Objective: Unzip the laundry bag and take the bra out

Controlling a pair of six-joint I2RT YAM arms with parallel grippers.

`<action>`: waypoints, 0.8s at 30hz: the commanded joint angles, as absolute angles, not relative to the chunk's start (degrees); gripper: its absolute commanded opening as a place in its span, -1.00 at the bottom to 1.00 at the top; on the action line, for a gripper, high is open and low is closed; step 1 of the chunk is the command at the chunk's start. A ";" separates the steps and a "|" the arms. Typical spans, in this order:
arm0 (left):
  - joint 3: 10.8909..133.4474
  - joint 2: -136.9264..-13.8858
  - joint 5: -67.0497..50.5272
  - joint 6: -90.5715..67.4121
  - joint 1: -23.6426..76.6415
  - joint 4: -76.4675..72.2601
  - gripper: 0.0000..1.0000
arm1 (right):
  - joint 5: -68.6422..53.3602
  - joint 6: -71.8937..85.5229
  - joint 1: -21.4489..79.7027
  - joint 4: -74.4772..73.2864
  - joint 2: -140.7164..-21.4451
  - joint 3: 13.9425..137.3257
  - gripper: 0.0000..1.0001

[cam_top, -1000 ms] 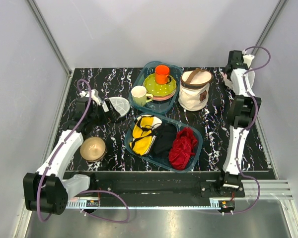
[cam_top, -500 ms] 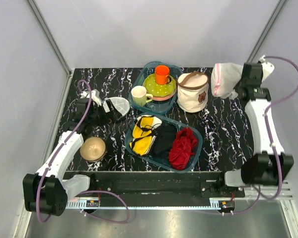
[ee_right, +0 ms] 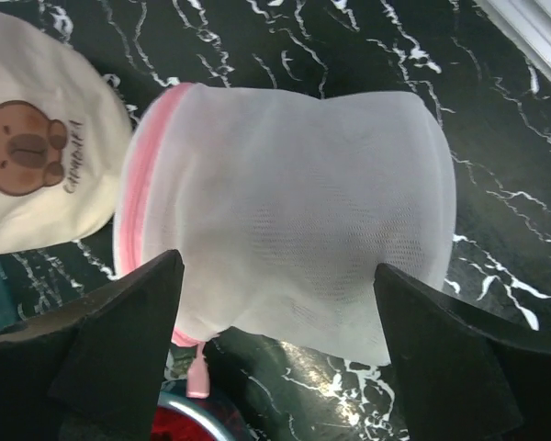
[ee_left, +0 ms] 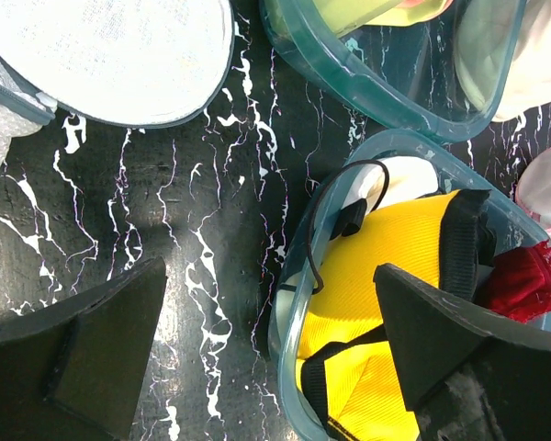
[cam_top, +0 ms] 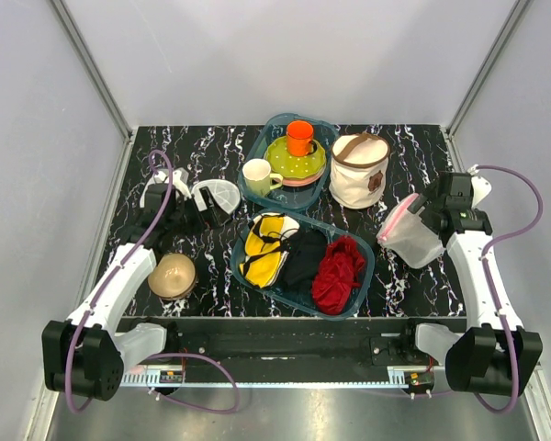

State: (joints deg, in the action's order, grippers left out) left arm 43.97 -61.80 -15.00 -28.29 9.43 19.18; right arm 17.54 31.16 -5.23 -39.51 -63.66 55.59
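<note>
The laundry bag (cam_top: pixel 407 234), white mesh with pink zip trim, lies on the black marbled table right of the clothes tray. In the right wrist view the bag (ee_right: pixel 294 193) fills the space just beyond my fingers, its pink zip pull (ee_right: pixel 198 377) hanging at the lower left. My right gripper (cam_top: pixel 426 220) (ee_right: pixel 277 276) is open, jaws wide apart at the bag's near side. The bra is hidden; I cannot make it out through the mesh. My left gripper (cam_top: pixel 188 213) (ee_left: pixel 271 276) is open and empty, over the table at the clothes tray's left rim.
A teal tray (cam_top: pixel 236 262) (ee_left: pixel 298 276) holds yellow, black and red clothes. A second tray (cam_top: pixel 257 147) holds plates, an orange cup and a cream mug. A cream basket (cam_top: pixel 360 168) (ee_right: pixel 37 175) stands behind the bag. A trimless white mesh pouch (cam_top: pixel 216 195) and tan dome (cam_top: pixel 172 274) are at left.
The right arm swung forward from the back right corner. The laundry bag came from up at the back right down to the table beside the clothes tray. The left arm barely moved.
</note>
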 commanded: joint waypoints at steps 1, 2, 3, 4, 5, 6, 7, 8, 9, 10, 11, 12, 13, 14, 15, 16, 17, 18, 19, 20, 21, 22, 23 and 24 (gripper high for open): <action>43.77 -60.99 -16.35 -28.83 9.67 17.57 0.98 | 13.80 32.70 -3.79 -34.37 -64.24 59.32 0.88; 43.68 -61.00 -16.35 -29.00 9.75 17.75 0.98 | 14.49 32.70 -1.87 -34.28 -65.64 59.94 0.88; 43.51 -60.91 -16.17 -29.09 9.76 17.84 0.98 | 15.20 32.70 -0.45 -34.28 -66.18 60.99 0.89; 43.24 -60.73 -16.08 -29.27 9.76 17.75 0.98 | 16.60 32.70 1.30 -34.28 -66.79 61.52 0.89; 43.16 -60.65 -15.82 -29.27 9.76 17.84 0.98 | 17.48 33.04 3.93 -34.28 -68.01 61.87 0.90; 43.24 -60.64 -15.73 -29.18 9.76 18.10 0.98 | 18.01 33.48 5.00 -34.80 -68.64 62.57 0.90; 43.24 -60.73 -15.73 -28.74 9.84 18.45 0.98 | 18.45 34.01 5.88 -35.50 -69.25 62.93 0.91; 43.42 -60.91 -15.91 -28.22 9.84 18.63 0.98 | 18.89 35.06 8.06 -35.94 -70.21 63.10 0.93; 43.77 -61.69 -16.08 -27.86 9.84 19.15 0.98 | 19.77 35.68 8.96 -36.64 -70.57 63.54 0.94; 44.47 -62.05 -16.17 -27.34 9.84 20.38 0.98 | 21.17 36.03 9.75 -37.61 -70.75 63.54 0.94; 44.73 -62.40 -16.35 -27.16 9.84 20.74 0.98 | 21.36 36.47 10.10 -37.62 -70.58 63.28 0.94; 44.82 -62.75 -16.61 -26.98 9.84 20.92 0.98 | 21.36 36.74 10.28 -37.36 -70.58 61.98 0.94; 44.82 -63.28 -16.79 -26.98 9.84 20.92 0.98 | 21.01 36.74 10.28 -36.22 -70.49 61.27 0.94; 44.82 -63.63 -16.87 -27.07 9.84 21.00 0.98 | 20.40 36.39 10.28 -35.69 -70.75 60.48 0.93; 44.91 -63.89 -16.96 -27.16 9.93 20.92 0.98 | 19.43 35.86 10.28 -34.90 -71.10 59.16 0.77; 45.09 -64.68 -17.40 -27.25 10.02 20.92 0.98 | 17.42 35.34 10.37 -32.63 -71.45 58.28 0.60; 45.35 -65.04 -17.58 -27.25 10.11 20.92 0.98 | 16.62 33.94 10.37 -30.95 -72.50 57.05 0.48; 45.61 -65.30 -17.84 -27.33 10.28 20.83 0.98 | 16.35 33.58 10.37 -29.63 -73.21 55.21 0.37; 45.79 -66.09 -18.45 -27.33 10.46 20.92 0.98 | 16.87 33.05 10.28 -27.27 -75.48 54.50 0.36; 46.31 -66.35 -19.15 -27.25 10.63 20.83 0.98 | 17.48 32.52 10.28 -26.46 -76.80 53.97 0.37; 46.67 -66.53 -19.86 -26.81 11.24 20.83 0.98 | 17.75 32.00 10.20 -26.02 -78.30 54.14 0.37; 47.02 -66.71 -21.43 -26.55 11.68 20.92 0.98 | 17.75 31.47 10.37 -26.10 -80.92 54.66 0.38; 47.37 -66.80 -22.05 -26.28 12.04 20.92 0.98 | 17.41 30.94 10.28 -26.45 -81.90 55.28 0.38; 48.16 -66.71 -22.50 -26.11 12.74 20.83 0.98 | 16.88 30.76 10.28 -26.72 -82.35 55.89 0.38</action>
State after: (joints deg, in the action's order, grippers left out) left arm 44.10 -66.78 -18.02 -27.77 10.96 22.11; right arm 17.26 33.12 10.11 -30.20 -78.67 55.02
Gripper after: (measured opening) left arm 0.987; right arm 0.688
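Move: The right hand's mark is the near-left corner of the laundry bag, at the end of its pink zip: about 5 cm ahead, 8 cm to the left and 9 cm below. The bag's middle lies roughly 8 cm ahead and 3 cm right. The cream basket stands some 20 cm ahead and 9 cm left, the red cloth about 5 cm back and 18 cm left. From the left hand the zip corner is around 42 cm right and 5 cm ahead. The open right hand swings about 9 cm left and 4 cm forward above the laundry bag, turning some 15 degrees counter-clockwise, then drops roughly 7 cm almost straight down onto the near end of the pink zip, its fingers narrowing to about two-thirds open so they straddle the bag's corner without yet clamping it. Meanwhile the left hand, still wide open and empty beside the tub with the yellow cloth, sinks about 3 cm and tips a little further down. ##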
